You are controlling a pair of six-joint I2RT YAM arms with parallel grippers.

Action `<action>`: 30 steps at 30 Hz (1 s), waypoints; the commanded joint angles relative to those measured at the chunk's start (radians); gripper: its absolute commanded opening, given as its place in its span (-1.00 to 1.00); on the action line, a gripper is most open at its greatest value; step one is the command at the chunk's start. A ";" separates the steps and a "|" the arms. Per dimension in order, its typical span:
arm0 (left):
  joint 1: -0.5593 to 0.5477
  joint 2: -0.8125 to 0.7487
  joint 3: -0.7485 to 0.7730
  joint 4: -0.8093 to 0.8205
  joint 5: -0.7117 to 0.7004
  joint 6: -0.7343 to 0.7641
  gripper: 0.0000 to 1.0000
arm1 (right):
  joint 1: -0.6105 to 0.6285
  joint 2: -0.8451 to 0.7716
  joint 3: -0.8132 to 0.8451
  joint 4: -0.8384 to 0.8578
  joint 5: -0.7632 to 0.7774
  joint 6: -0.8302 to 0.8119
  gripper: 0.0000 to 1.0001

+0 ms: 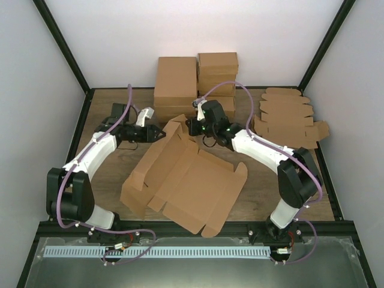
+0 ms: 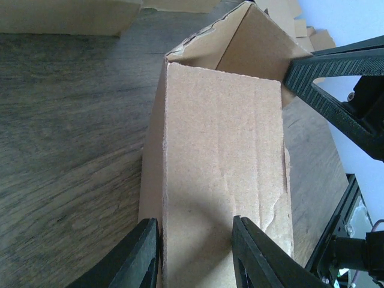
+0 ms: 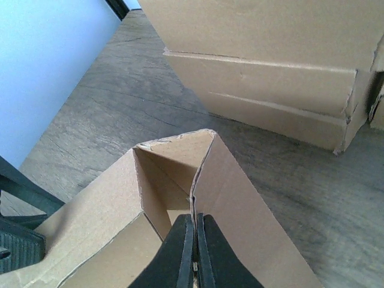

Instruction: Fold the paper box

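Note:
The paper box (image 1: 186, 180) lies half folded mid-table, its left and far walls raised into a corner. My left gripper (image 1: 159, 133) is at that corner's left side. In the left wrist view its fingers (image 2: 144, 255) stand apart over an upright flap of the box (image 2: 222, 150), one finger at the flap's left edge, the other in front of its face. My right gripper (image 1: 191, 126) is shut on the top edge of the far wall (image 3: 240, 198); in the right wrist view its jaws (image 3: 195, 240) pinch that thin edge. The right gripper's fingers (image 2: 336, 78) also show in the left wrist view.
Stacked brown cardboard boxes (image 1: 195, 84) stand at the back, just beyond the raised corner (image 3: 270, 72). Flat blanks with rounded tabs (image 1: 288, 117) are piled at the right. White walls and a black frame (image 1: 66, 54) enclose the wooden table (image 1: 108, 174).

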 commanded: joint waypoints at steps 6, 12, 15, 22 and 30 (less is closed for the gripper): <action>-0.002 0.005 -0.026 -0.009 0.007 0.019 -0.27 | 0.047 0.014 0.040 0.057 -0.026 0.132 -0.83; -0.010 -0.022 -0.041 -0.022 -0.029 0.046 -0.27 | 0.047 -0.021 -0.105 0.135 0.085 -0.038 -0.68; -0.017 -0.017 -0.041 -0.033 -0.047 0.058 -0.27 | 0.047 -0.053 -0.199 0.225 0.121 -0.130 -0.60; -0.039 0.004 -0.031 -0.044 -0.050 0.068 -0.27 | -0.014 -0.069 -0.302 0.342 0.018 -0.250 -0.40; -0.053 0.005 -0.027 -0.047 -0.049 0.067 -0.27 | -0.137 -0.103 -0.363 0.403 -0.251 -0.333 0.09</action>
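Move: The right fingers are shut on the upper edge of the box's end wall. The end wall's lower corner lies roughly 3 cm back, 2 cm right and 8 cm below them; the tall box stack stands about 16 cm ahead, 4 cm left and 10 cm lower. From the left hand, the side wall's top panel is right at the fingertips, some 2 cm right, 1 cm back and 3 cm down, and the end wall's lower corner is about 10 cm right, 1 cm back and 6 cm below. Open the right gripper to about half so it lets go of the end wall's edge, then drop it some 6 cm and shift it about 5 cm right, towards the wall's lower corner, first easing back a little and tipping the fingers up some 10 degrees as it goes. Keep the left fingers part-open against the side wall's panel, sinking only about a centimetre and easing back as much. ##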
